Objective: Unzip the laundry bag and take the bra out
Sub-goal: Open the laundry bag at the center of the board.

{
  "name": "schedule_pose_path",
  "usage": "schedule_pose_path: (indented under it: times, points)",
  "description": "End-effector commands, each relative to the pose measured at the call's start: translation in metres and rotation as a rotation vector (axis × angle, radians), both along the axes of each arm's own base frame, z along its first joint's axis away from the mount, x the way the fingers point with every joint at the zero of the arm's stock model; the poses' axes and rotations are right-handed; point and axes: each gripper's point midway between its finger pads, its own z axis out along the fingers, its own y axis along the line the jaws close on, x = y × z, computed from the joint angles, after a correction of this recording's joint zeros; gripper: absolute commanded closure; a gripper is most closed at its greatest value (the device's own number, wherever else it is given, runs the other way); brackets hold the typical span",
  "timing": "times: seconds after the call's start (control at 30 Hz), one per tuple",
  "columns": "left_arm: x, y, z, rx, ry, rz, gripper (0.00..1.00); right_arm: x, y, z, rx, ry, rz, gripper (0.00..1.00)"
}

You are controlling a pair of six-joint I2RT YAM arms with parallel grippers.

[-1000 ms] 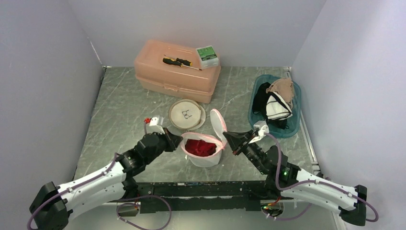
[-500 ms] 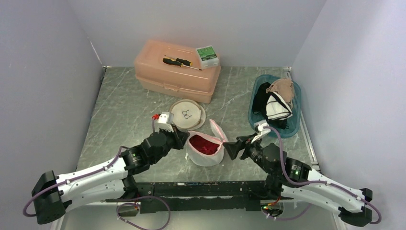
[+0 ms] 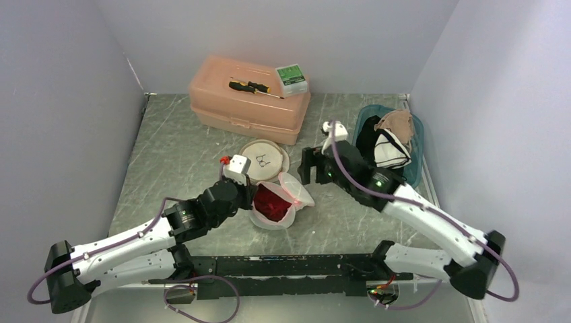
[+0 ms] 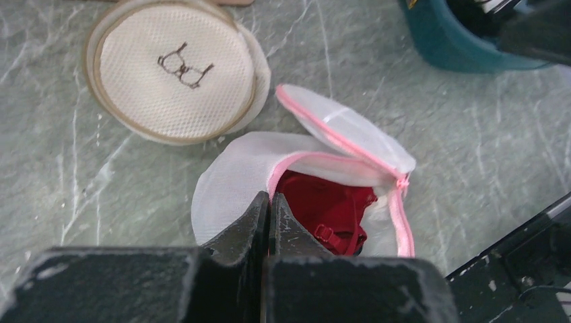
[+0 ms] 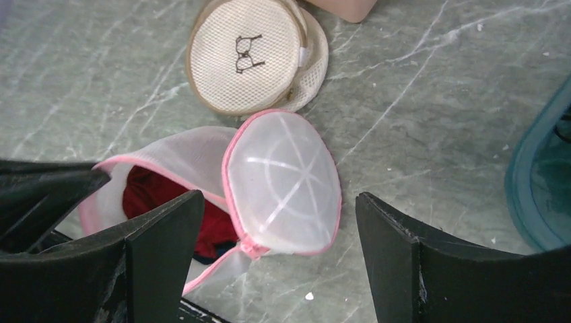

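The white mesh laundry bag (image 3: 269, 217) with a pink zipper lies unzipped at the table's middle, its domed lid (image 5: 283, 182) flopped open to the right. The red bra (image 4: 323, 205) shows inside the opening and lies bunched in the bag (image 4: 229, 182). My left gripper (image 4: 269, 202) is shut on the bag's pink rim at the left of the opening (image 3: 252, 195). My right gripper (image 5: 279, 198) hangs above the lid, open wide and holding nothing. In the top view it (image 3: 308, 168) sits just right of and behind the bag.
A second round mesh bag (image 3: 262, 159) with a bra drawing lies just behind the laundry bag. At the back stands a pink toolbox (image 3: 249, 101) with a screwdriver (image 3: 252, 87) and a green box (image 3: 291, 77) on it. A teal basin (image 3: 414, 158) of clothes stands at the right.
My right gripper has let go of the bag's zipper side, opened, and moved back and away. The lid has dropped open. My left gripper kept its hold and rose slightly.
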Motion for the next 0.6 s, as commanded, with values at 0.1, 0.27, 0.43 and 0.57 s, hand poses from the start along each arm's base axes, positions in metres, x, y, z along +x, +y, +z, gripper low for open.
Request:
schedule_pose_path:
  times: [0.1,0.27,0.43,0.57]
  points:
    - [-0.01,0.016,-0.009,0.021,0.093,0.056,0.97,0.025,0.041,-0.026,-0.001,0.149,0.165,0.14]
    - [-0.019,0.014,-0.043,0.027,0.202,0.069,0.97,0.04,0.072,-0.038,-0.02,0.209,0.239,0.14]
    - [-0.026,0.005,-0.073,-0.016,0.28,0.066,0.97,0.06,0.089,-0.043,-0.077,0.239,0.248,0.14]
    - [-0.028,-0.001,-0.084,-0.033,0.298,0.053,0.97,0.074,0.099,-0.06,-0.165,0.268,0.246,0.14]
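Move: The laundry bag's middle lies about 9 cm to the right hand's left, 2 cm back and some 14 cm below. Its folded-out lid is nearer, roughly 2 cm ahead, 2 cm left and 13 cm below; the round beige bag stands about 13 cm ahead, 12 cm left and 18 cm below. From the left hand, already pinching the pink rim, the laundry bag's middle is about 7 cm to the right, 2 cm ahead and 7 cm below. Down by about 8 cm, with a little back, the left hand takes the rim it still pinches, fingers shut and tipping about 15 degrees further down. Meanwhile the open right hand dips and then sweeps left and forward, about 9 cm left and 6 cm each forward and down, towards the laundry bag's far side, tipping down and turning counter-clockwise; its fingers stay wide open and touch nothing. ##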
